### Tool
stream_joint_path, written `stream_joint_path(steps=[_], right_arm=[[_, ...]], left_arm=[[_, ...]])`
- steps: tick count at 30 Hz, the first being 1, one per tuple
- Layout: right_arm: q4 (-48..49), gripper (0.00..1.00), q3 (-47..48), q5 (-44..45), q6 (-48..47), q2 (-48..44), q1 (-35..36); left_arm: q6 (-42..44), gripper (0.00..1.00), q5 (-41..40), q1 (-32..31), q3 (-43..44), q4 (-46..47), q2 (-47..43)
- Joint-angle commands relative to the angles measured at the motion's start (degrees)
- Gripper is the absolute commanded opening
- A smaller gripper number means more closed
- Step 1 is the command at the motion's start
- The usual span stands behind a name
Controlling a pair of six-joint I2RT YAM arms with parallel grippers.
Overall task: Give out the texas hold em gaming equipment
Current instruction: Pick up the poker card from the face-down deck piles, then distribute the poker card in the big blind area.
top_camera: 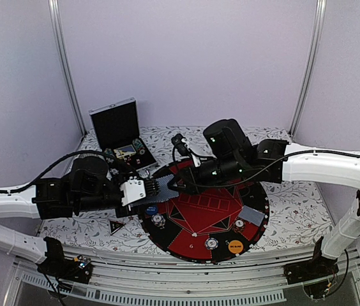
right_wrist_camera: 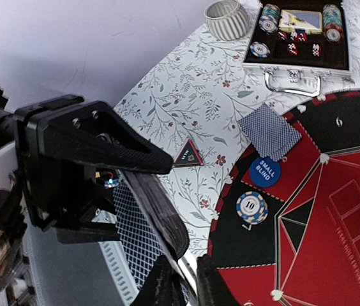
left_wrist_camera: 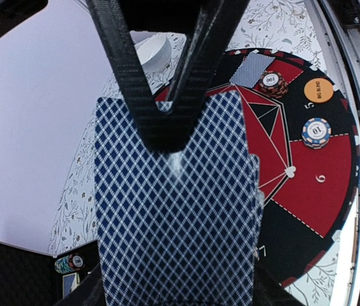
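Note:
My left gripper (top_camera: 149,191) is part open around a deck of blue diamond-backed playing cards (left_wrist_camera: 177,210), held just above the left rim of the round red-and-black mat (top_camera: 199,239). Facing it, my right gripper (right_wrist_camera: 189,290) has its fingertips slightly apart around the edge of the deck's top card. Dealt cards (right_wrist_camera: 270,131) lie by the blue small blind button (right_wrist_camera: 265,172), and another card pile (top_camera: 251,215) lies on the mat's right. Striped chips (top_camera: 159,220) (top_camera: 239,224) (top_camera: 211,243) rest on the mat. The orange big blind button (top_camera: 235,246) is near the front. A black triangular marker (top_camera: 116,225) lies on the cloth.
The open black case (top_camera: 116,124) with more chips (right_wrist_camera: 269,16) stands at the back left. A white ribbed cup (right_wrist_camera: 226,19) stands beside it. The table's metal rail (top_camera: 186,268) runs along the near edge.

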Motion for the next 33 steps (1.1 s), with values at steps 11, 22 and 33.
stream_joint_path(steps=[11,22,33], right_arm=[[-0.1,0.02,-2.4,1.9,0.6,-6.8,-1.6],[-0.1,0.02,-11.6,1.5,2.0,-20.8,-10.4],[-0.4,0.02,-49.2,8.9,19.5,-44.8,-28.0]], left_arm=[[0.1,0.56,0.2,0.8,0.1,0.9,-0.3],[0.1,0.56,-0.1,0.9,0.1,0.9,-0.5],[0.0,0.56,0.6,0.8,0.3,0.9,-0.5]])
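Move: The face-down deck, still held out by the left hand, has its middle about 2 cm left of the right fingertips and 1 cm back, roughly level. From the left hand it lies some 3 cm right and 1 cm ahead. Down on the mat, about 23 cm below the right hand, a chip stack sits 4 cm left and 4 cm ahead, the small blind button 7 cm left and 8 cm ahead, and a dealt card 28 cm right and 6 cm ahead. The deck's top card is pinched at its right-hand end as the half-closed right fingers shut, then lifted up about 6 cm away from the deck. The right hand next sweeps it fast to the right, some 23 cm in all and slightly forward, turning about 35 degrees clockwise and sinking towards the dealt card at the mat's right side. The left hand stays still, keeping its grip on the deck. ##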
